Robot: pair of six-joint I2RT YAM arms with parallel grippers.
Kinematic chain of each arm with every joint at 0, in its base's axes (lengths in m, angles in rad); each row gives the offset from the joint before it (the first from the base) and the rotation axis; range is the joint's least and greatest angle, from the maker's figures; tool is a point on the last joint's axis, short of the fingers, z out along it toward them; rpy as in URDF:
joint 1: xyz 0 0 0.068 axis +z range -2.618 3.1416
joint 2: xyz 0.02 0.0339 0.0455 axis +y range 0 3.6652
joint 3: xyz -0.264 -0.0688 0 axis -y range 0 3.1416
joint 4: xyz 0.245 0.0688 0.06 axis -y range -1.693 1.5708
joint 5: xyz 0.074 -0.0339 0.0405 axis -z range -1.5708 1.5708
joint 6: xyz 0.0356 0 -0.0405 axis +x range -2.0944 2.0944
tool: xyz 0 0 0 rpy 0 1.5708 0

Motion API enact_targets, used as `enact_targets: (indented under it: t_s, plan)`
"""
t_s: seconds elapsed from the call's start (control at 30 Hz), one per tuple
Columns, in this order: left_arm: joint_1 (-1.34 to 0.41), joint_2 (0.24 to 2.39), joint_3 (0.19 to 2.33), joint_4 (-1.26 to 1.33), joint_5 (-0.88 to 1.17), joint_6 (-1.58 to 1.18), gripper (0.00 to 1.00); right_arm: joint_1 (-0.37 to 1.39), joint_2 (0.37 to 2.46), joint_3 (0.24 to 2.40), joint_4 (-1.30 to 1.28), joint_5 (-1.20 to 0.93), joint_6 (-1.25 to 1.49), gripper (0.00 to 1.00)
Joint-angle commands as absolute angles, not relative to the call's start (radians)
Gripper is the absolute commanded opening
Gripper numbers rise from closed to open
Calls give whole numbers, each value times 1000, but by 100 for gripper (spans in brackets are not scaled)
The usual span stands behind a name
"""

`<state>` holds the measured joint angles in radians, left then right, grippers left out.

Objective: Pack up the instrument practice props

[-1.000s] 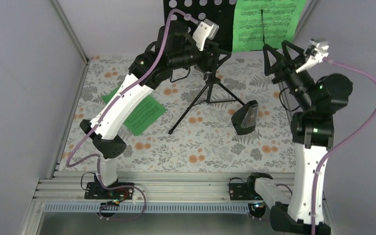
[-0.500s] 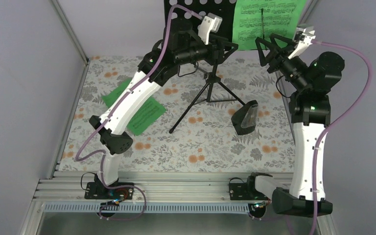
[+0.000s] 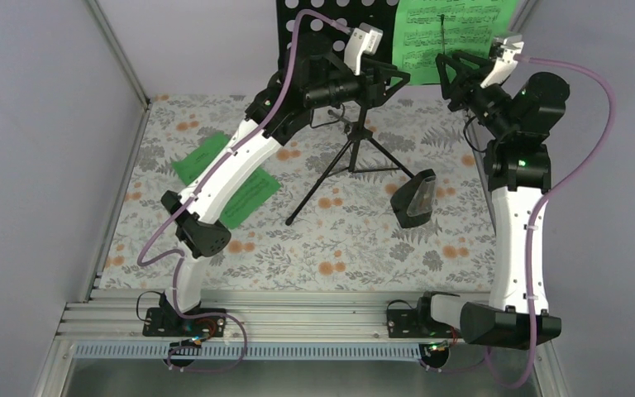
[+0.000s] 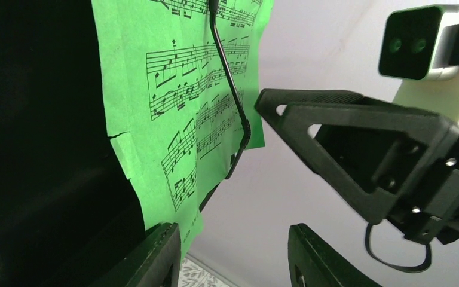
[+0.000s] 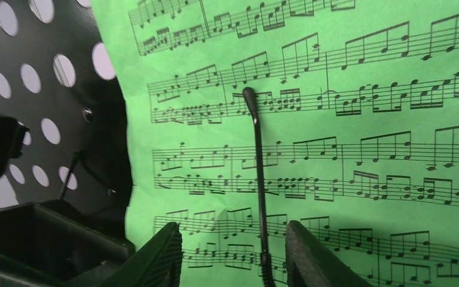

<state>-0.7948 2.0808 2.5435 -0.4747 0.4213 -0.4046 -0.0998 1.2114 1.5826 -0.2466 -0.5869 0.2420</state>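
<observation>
The black music stand's hole-punched desk (image 3: 331, 25) rises at the back on tripod legs (image 3: 351, 157). A green music sheet (image 3: 455, 37) hangs on its right side under a thin wire page holder (image 5: 257, 179). My right gripper (image 5: 234, 257) is open just in front of that sheet (image 5: 346, 119), with the wire between its fingers. My left gripper (image 4: 233, 257) is open at the sheet's lower left corner (image 4: 179, 89), which lies by its left finger (image 4: 155, 257). A second green sheet (image 3: 227, 178) lies on the table, partly under my left arm. The dark metronome (image 3: 414, 198) stands right of the tripod.
Both grippers (image 3: 395, 80) (image 3: 446, 74) face each other closely below the desk; my right gripper (image 4: 364, 155) fills the left wrist view's right side. A floral cloth (image 3: 339, 240) covers the table. Grey walls (image 3: 41, 165) enclose left, right and back.
Both arms have shifted a little near the stand's desk. The right gripper swung left onto the sheet, and both grippers' jaws have narrowed.
</observation>
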Motion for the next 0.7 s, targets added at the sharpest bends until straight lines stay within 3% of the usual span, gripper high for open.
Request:
enact_targets:
  t_s: [0.0,0.47,0.67]
  plan:
    - [-785,2115,2564,-441,414,-425,42,-105,1239,1624,-220,-599,224,39]
    - [-785,2131,2551,-417,421,-423,17,-98,1295,1638,-172,-687,246,20]
    - [-785,2124,2545,-417,425,-413,5,-92,1309,1646,-172,-708,247,5]
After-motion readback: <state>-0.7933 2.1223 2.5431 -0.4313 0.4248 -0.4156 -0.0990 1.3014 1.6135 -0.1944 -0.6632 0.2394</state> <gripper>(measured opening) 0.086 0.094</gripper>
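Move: My right hand's open fingers straddle the page holder on the stand's right half, whose lower part is about 3 cm straight ahead and roughly 1 cm above. The remaining green sheet's lower left corner is right at my left fingertips, about 1 cm ahead, 1 cm to the left and 2 cm below. From that left hand, the page holder is about 7 cm to the right, 3 cm ahead and 3 cm up, and the bare perforated desk half some 12 cm to the left, 6 cm ahead and 5 cm up. I close both grippers nearly shut at the stand. My right hand eases forward about 2.5 cm and a little left, and pinches the page holder where it lies over the music. Meanwhile my left hand creeps about 2 cm down, forward and to the right at the sheet's lower left corner, its fingers closing on that edge. ##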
